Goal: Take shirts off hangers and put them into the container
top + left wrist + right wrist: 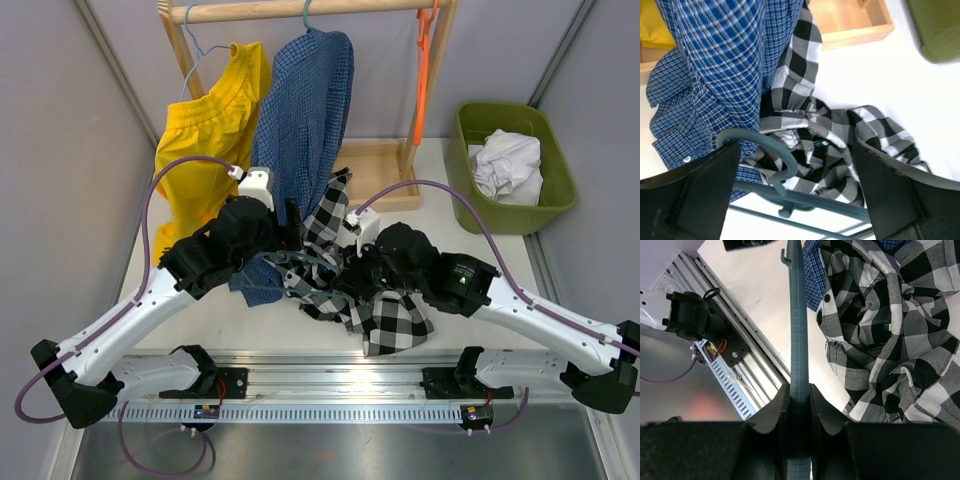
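The black-and-white plaid shirt (385, 315) lies crumpled on the table between both arms. My right gripper (800, 400) is shut on one arm of a grey-blue hanger (796, 315), beside the plaid cloth (885, 325). My left gripper (795, 200) stands wide open, with that hanger's hook (775, 150) between its fingers and untouched. The blue checked shirt (305, 100) still hangs from the rail on a teal hook. The white shirt (510, 165) lies in the olive-green container (470, 210). An orange hanger (424, 80) hangs bare at the right.
A yellow garment (210, 130) hangs at the rail's left, close behind my left arm. The pale wooden rail (300, 10) and its base tray (375, 165) stand at the back. Grey walls close in both sides. A metal mounting rail (330, 385) runs along the near edge.
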Tool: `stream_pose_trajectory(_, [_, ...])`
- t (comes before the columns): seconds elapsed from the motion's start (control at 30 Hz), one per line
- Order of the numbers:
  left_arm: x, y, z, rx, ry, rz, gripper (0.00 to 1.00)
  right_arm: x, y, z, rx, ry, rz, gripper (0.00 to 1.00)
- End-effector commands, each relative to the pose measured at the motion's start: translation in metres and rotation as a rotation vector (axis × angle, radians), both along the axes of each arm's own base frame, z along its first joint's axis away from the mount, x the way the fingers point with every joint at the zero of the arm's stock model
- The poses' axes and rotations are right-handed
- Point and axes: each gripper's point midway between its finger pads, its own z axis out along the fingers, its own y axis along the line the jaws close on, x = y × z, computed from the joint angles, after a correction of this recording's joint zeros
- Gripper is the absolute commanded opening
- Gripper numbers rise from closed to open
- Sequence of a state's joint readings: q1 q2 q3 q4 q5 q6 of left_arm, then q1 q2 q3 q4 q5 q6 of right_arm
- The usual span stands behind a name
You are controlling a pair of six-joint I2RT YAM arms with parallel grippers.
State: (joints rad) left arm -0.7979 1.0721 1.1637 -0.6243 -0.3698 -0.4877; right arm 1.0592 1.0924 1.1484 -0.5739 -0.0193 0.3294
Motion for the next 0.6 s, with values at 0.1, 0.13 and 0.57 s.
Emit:
stream_pose_trajectory(0.1, [0.001,0.012,0.053,-0.057,-0.132,0.03,0.99,-0.006,-0.012,0.02,0.051,-0.056,0.005,0.0])
stream_pose_trajectory(0.13, [-0.001,0.017,0.06,-0.064,-0.148,0.042,0.99,-0.007,-0.016,0.02,0.043,-0.06,0.009,0.0])
stream_pose_trajectory(0.57, [-0.088,0.099,0.17,-0.475,-0.562,0.01,0.99,-0.034,-0.131,0.113,0.237,-0.27,-0.152,0.0])
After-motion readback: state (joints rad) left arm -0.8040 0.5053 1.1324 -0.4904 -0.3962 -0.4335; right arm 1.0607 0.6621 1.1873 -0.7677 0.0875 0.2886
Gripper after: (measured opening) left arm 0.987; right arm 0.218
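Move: Beneath the two hands, the checkered shirt lies heaped on the table about 17 cm below both: some 7 cm ahead of the right hand and 2 cm to its right, and 4 cm behind the left hand and 13 cm to its right. The blue shirt hangs about 13 cm ahead of the left hand. The right end of the rail is roughly 35 cm ahead of the right hand, 14 cm to its right and 30 cm above it. Backing off with its fingers already wide open, the left hand comes free of the grey-blue hanger, rising about 16 cm while drawing left and back, its fingers tilting up some 30 degrees. The right hand keeps its pinch on the hanger and, slow at first, carries it right and up, slightly back, away from the checkered shirt, fingertips tipping up a little. ##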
